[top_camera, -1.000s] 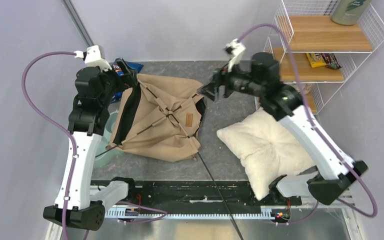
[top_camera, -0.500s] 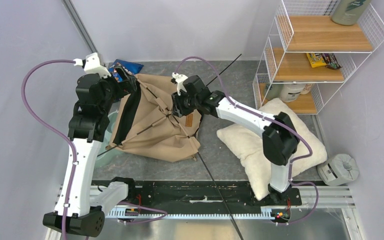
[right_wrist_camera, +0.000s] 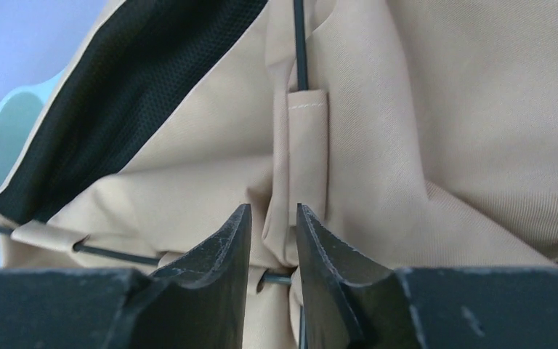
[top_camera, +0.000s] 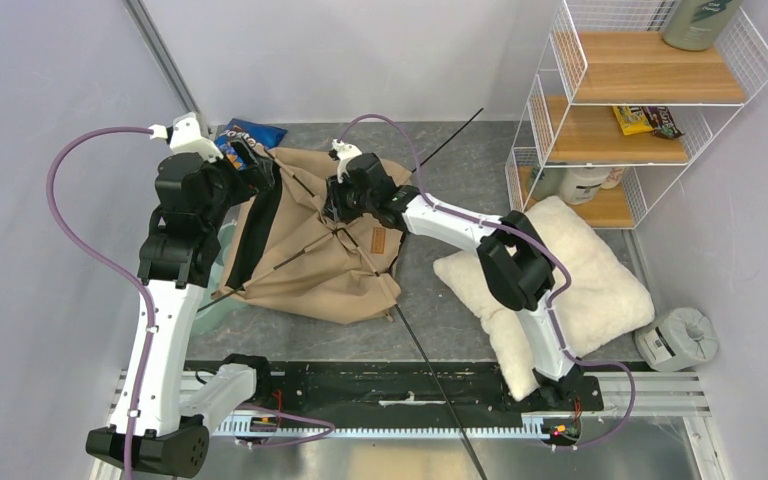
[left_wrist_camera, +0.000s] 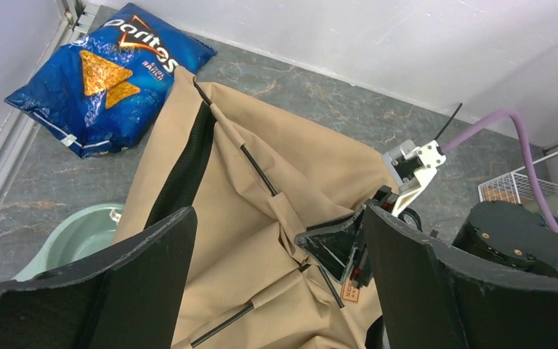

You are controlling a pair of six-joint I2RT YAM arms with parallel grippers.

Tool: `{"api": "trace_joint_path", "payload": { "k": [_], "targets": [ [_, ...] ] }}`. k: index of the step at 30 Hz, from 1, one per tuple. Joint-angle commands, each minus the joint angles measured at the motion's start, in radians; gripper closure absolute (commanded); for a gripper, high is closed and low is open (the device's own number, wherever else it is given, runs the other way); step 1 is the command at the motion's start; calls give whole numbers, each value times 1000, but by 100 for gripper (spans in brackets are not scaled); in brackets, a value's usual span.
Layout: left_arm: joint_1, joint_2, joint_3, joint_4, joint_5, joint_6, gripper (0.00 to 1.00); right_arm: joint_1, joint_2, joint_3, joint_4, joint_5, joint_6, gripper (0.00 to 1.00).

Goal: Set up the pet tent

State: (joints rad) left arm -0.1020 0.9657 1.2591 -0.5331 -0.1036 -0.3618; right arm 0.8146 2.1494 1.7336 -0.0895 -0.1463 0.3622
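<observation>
The pet tent [top_camera: 305,255] lies slumped on the grey table, tan canvas with thin black poles crossing at its middle and a brown label [top_camera: 379,238]. My right gripper [top_camera: 338,214] is down at that crossing. In the right wrist view its jaws [right_wrist_camera: 272,214] stand narrow, with a fold of the tent's canvas sleeve [right_wrist_camera: 301,153] beyond the empty gap between them and a pole just behind. My left gripper [top_camera: 252,160] hangs open above the tent's far left corner. In the left wrist view, tent fabric [left_wrist_camera: 261,218] shows between its wide fingers, untouched.
A fluffy white pillow [top_camera: 560,285] lies right of the tent. A blue chip bag [left_wrist_camera: 109,73] sits at the back left, a pale green bowl [left_wrist_camera: 80,236] under the tent's left edge. A loose black pole [top_camera: 430,350] runs toward the near edge. A wire shelf [top_camera: 650,100] stands back right.
My right arm swung left from beside the shelf down onto the tent's middle, and its jaws narrowed. The left arm barely moved.
</observation>
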Motion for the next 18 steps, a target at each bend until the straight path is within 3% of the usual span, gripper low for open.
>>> {"api": "trace_joint_path", "payload": {
  "k": [1,11,18],
  "targets": [
    [4,-13,18,4,-25,-29,9,4,51,75,96,89,26,63],
    [2,-7,24,-4,-34,-27,10,6,134,142,48,140,-17,46],
    [2,-2,28,-10,-36,-26,10,20,197,177,-9,94,-44,43]
  ]
}}
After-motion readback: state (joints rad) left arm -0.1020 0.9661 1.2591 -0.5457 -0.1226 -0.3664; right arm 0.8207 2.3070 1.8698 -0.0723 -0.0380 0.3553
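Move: From the right hand, the short fabric sleeve on the tent pole beside the crossing is about 4 cm ahead, 3 cm to the left and 6 cm below. The pole crossing lies about level with the hand, straight below by 6 cm; the leather label is some 6 cm back and 9 cm right, the chip bag about 15 cm ahead and 18 cm left. From the left hand, the sleeve lies roughly 11 cm ahead, 12 cm right and 28 cm below. Reach the right gripper forward and down onto the pole sleeve, about 3 cm each way and slightly left, going mostly forward at first and finishing with the descent. Spread the fingers from a third to just over half open on the way, so that they come to either side of the sleeve, and turn the wrist some 5 degrees clockwise; don't close yet. ##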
